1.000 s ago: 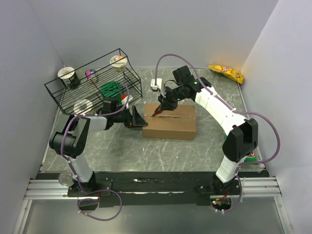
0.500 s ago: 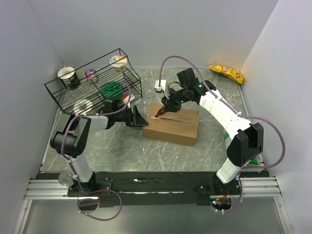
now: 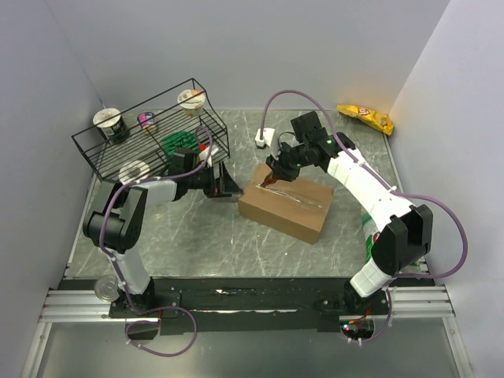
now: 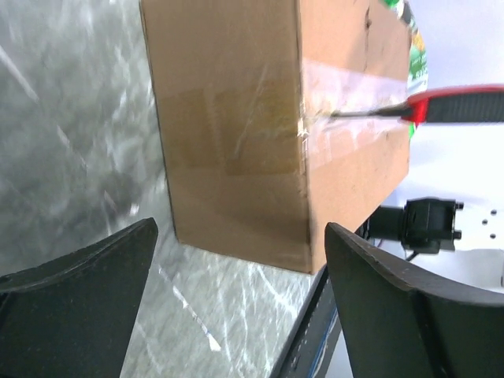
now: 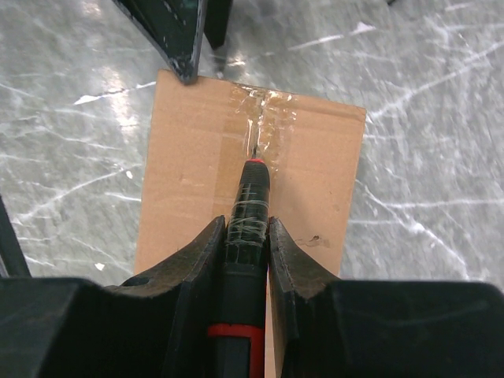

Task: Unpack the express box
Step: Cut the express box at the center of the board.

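The express box (image 3: 285, 203) lies mid-table, a brown carton turned at an angle, with clear tape over its centre seam. My right gripper (image 3: 278, 171) is over its far-left end, shut on a black and red cutter (image 5: 252, 197). The cutter's blade tip rests on the taped seam (image 5: 253, 150) near the box's end edge. In the left wrist view the box's end face (image 4: 228, 134) fills the top and the cutter (image 4: 457, 102) reaches in from the right. My left gripper (image 3: 227, 183) stands open just left of the box, one fingertip against the box's end corner.
A black wire rack (image 3: 150, 138) with several cups and a green item stands at the back left, close behind my left arm. A yellow snack bag (image 3: 365, 118) lies at the back right. The small white block (image 3: 263, 138) behind the box is part of my right arm. A can (image 3: 102, 287) is by the left base.
The box has swung round, its right end coming nearer the front. My right gripper moved right with the cutter on the seam. My left gripper shifted back and opened wider.
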You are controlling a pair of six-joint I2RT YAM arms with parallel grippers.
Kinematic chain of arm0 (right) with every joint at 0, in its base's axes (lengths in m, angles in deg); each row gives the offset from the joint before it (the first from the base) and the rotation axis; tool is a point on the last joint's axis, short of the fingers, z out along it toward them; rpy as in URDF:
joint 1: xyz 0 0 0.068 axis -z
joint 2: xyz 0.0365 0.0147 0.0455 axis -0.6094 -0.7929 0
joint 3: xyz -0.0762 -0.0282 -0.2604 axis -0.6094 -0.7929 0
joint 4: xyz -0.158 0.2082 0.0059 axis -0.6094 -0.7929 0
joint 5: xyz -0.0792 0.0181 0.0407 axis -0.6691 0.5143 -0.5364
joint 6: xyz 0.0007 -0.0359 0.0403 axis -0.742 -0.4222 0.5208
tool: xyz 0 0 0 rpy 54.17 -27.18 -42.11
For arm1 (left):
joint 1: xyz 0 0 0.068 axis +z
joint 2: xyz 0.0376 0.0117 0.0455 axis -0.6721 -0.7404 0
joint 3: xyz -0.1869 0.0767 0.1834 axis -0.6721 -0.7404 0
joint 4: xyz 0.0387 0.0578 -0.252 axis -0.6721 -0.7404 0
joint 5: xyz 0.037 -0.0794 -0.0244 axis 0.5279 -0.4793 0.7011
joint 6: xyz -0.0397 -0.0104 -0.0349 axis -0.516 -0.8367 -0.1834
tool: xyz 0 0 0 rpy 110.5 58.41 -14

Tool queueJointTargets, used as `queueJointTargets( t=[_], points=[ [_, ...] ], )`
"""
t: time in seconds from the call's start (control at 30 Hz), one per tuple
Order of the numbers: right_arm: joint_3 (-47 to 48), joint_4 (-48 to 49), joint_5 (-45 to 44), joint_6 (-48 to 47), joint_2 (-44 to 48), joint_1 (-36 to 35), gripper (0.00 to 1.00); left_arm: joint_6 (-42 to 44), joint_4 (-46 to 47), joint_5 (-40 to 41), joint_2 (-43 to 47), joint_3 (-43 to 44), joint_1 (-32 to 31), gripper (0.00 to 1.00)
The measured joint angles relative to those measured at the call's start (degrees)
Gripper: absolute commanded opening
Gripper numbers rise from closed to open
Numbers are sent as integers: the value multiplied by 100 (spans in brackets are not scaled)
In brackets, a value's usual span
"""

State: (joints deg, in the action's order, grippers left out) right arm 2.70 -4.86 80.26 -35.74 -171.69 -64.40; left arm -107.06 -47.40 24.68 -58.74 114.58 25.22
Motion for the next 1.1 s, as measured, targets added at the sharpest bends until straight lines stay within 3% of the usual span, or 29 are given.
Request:
queueJointTargets(
  t=[0.33, 0.67, 1.1],
  points=[
    [109, -68, -280, 9, -26, 15, 0, 164, -485, 232, -339, 1187, -551, 90],
    [188, -116, -673, 577, -26, -20, 0, 42, -704, 415, -702, 1222, -767, 71],
    [-389, 280, -1261, 1460, 411, -127, 0, -133, -557, 487, -702, 1224, -824, 57]
  ],
)
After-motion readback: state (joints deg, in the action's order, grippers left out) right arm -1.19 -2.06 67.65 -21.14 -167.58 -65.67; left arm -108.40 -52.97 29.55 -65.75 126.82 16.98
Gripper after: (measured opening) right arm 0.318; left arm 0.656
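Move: The express box's near-left corner is about 4 cm right of the left hand and 3 cm back, roughly level with it; the box's middle is some 17 cm right and 4 cm back, a little lower. The wire rack stands about 22 cm left of that hand and 15 cm farther out. From the right hand, holding the cutter, the tape seam's left end lies about 5 cm left and 11 cm below, the box's middle 2 cm right, 4 cm back and 15 cm down. The cutter tip stays in the tape near the box's left end while the left hand takes a new hold on the near-left corner: it hops up some 3 cm, travels about 6 cm right and comes down again, then its fingers partly close around the corner. The right hand, grip kept, eases about 2 cm right, turning some 15 degrees clockwise. ##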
